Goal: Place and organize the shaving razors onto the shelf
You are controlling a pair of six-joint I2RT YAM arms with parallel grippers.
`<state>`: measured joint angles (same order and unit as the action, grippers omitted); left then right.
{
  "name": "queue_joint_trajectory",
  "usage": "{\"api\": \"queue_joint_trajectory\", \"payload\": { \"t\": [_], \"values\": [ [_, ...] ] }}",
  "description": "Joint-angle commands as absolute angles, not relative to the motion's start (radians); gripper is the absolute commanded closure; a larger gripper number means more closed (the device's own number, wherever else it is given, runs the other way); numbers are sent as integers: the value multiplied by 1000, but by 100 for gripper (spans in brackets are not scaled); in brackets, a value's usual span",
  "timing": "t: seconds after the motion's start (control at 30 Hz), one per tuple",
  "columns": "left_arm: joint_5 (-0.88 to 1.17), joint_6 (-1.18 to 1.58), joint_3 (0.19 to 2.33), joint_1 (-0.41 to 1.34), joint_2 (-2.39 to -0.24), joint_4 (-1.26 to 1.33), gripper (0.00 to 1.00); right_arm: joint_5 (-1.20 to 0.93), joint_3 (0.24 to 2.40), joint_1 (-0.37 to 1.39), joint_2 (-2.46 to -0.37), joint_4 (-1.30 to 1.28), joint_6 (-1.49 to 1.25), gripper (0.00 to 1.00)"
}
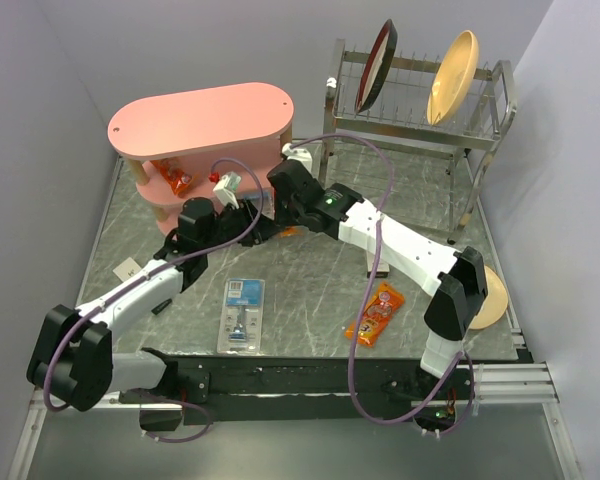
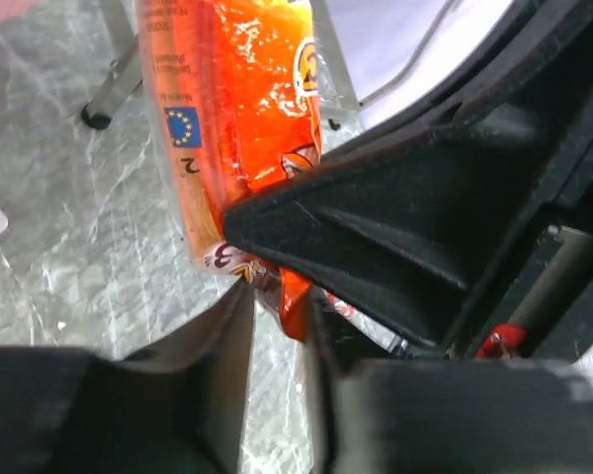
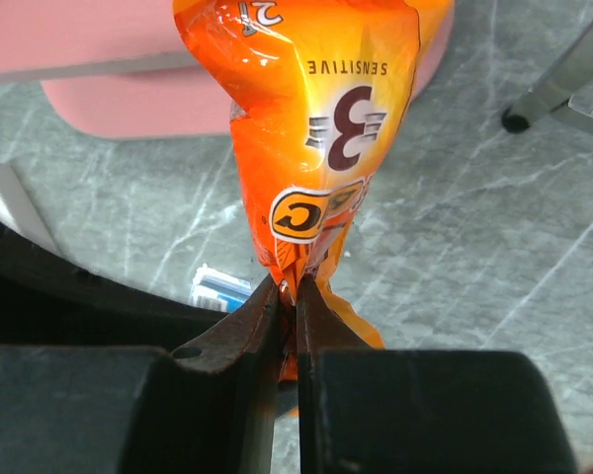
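One shaving razor blister pack (image 1: 242,315) lies flat on the table near the front, between the arms; the second is not identifiable. The pink shelf (image 1: 200,120) stands at the back left. My right gripper (image 3: 289,291) is shut on the bottom seam of an orange packet (image 3: 316,128) printed "3 SENSITIVE", held in front of the shelf (image 3: 109,99). My left gripper (image 2: 277,296) is open right beside it, and a corner of the same packet (image 2: 247,109) sits between its fingertips. In the top view the two grippers, left (image 1: 268,232) and right (image 1: 280,222), meet by the shelf's lower right.
Another orange packet (image 1: 170,178) lies on the shelf's middle tier and one (image 1: 375,315) on the table at the right. A metal dish rack (image 1: 420,140) with two plates stands at the back right. A tan plate (image 1: 495,295) lies at the right edge.
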<state>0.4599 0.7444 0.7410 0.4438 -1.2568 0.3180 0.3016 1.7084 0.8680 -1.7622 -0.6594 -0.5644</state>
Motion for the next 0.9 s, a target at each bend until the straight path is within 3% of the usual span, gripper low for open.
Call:
{"api": "queue_joint_trajectory", "payload": {
  "t": [0.0, 0.03, 0.1, 0.17, 0.2, 0.27, 0.37, 0.47, 0.87],
  "values": [
    [514, 692, 758, 388, -1255, 514, 82, 271, 1735, 880, -1721, -644, -543, 100],
    [517, 669, 752, 381, -1252, 529, 84, 273, 1738, 879, -1720, -644, -537, 100],
    [520, 667, 729, 342, -1243, 577, 98, 284, 1749, 879, -1720, -647, -519, 100],
    [543, 678, 709, 301, -1215, 595, 99, 282, 1765, 879, -1715, -647, -499, 100],
    [554, 681, 686, 287, -1203, 609, 99, 273, 1772, 879, -1713, -646, -453, 76],
    [583, 709, 658, 241, -1158, 627, 99, 258, 1784, 876, -1685, -638, -381, 41],
    [612, 726, 620, 199, -1106, 660, 99, 222, 1795, 850, -1622, -646, -322, 28],
    [629, 747, 604, 167, -1075, 676, 99, 172, 1818, 807, -1579, -684, -293, 22],
    [591, 908, 626, 132, -1097, 666, 99, 83, 1683, 755, -1508, -641, -227, 18]
  ]
}}
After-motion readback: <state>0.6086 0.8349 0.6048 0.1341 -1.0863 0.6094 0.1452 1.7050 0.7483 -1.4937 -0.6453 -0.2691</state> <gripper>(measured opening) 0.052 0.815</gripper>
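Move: The orange razor pack is held near its lower end by the right gripper, its middle about 5 cm ahead of that hand, 1 cm left and 2 cm up. From the left gripper, half shut around its bottom tip, the middle is some 6 cm ahead, 1 cm left and 3 cm up. From the left hand the pink shelf's centre is about 18 cm ahead and 15 cm left, the shelved blister razor 13 cm ahead and 5 cm left, well below. Close the left fingers fully to pinch the orange pack's bottom end, while the right keeps its grip; then open the right fingers wide and lift that hand clear, about 12 cm up and 6 cm to the right. Carry the pack with the left gripper some 9 cm left and 6 cm up towards the shelf, tilting its fingertips upward. ##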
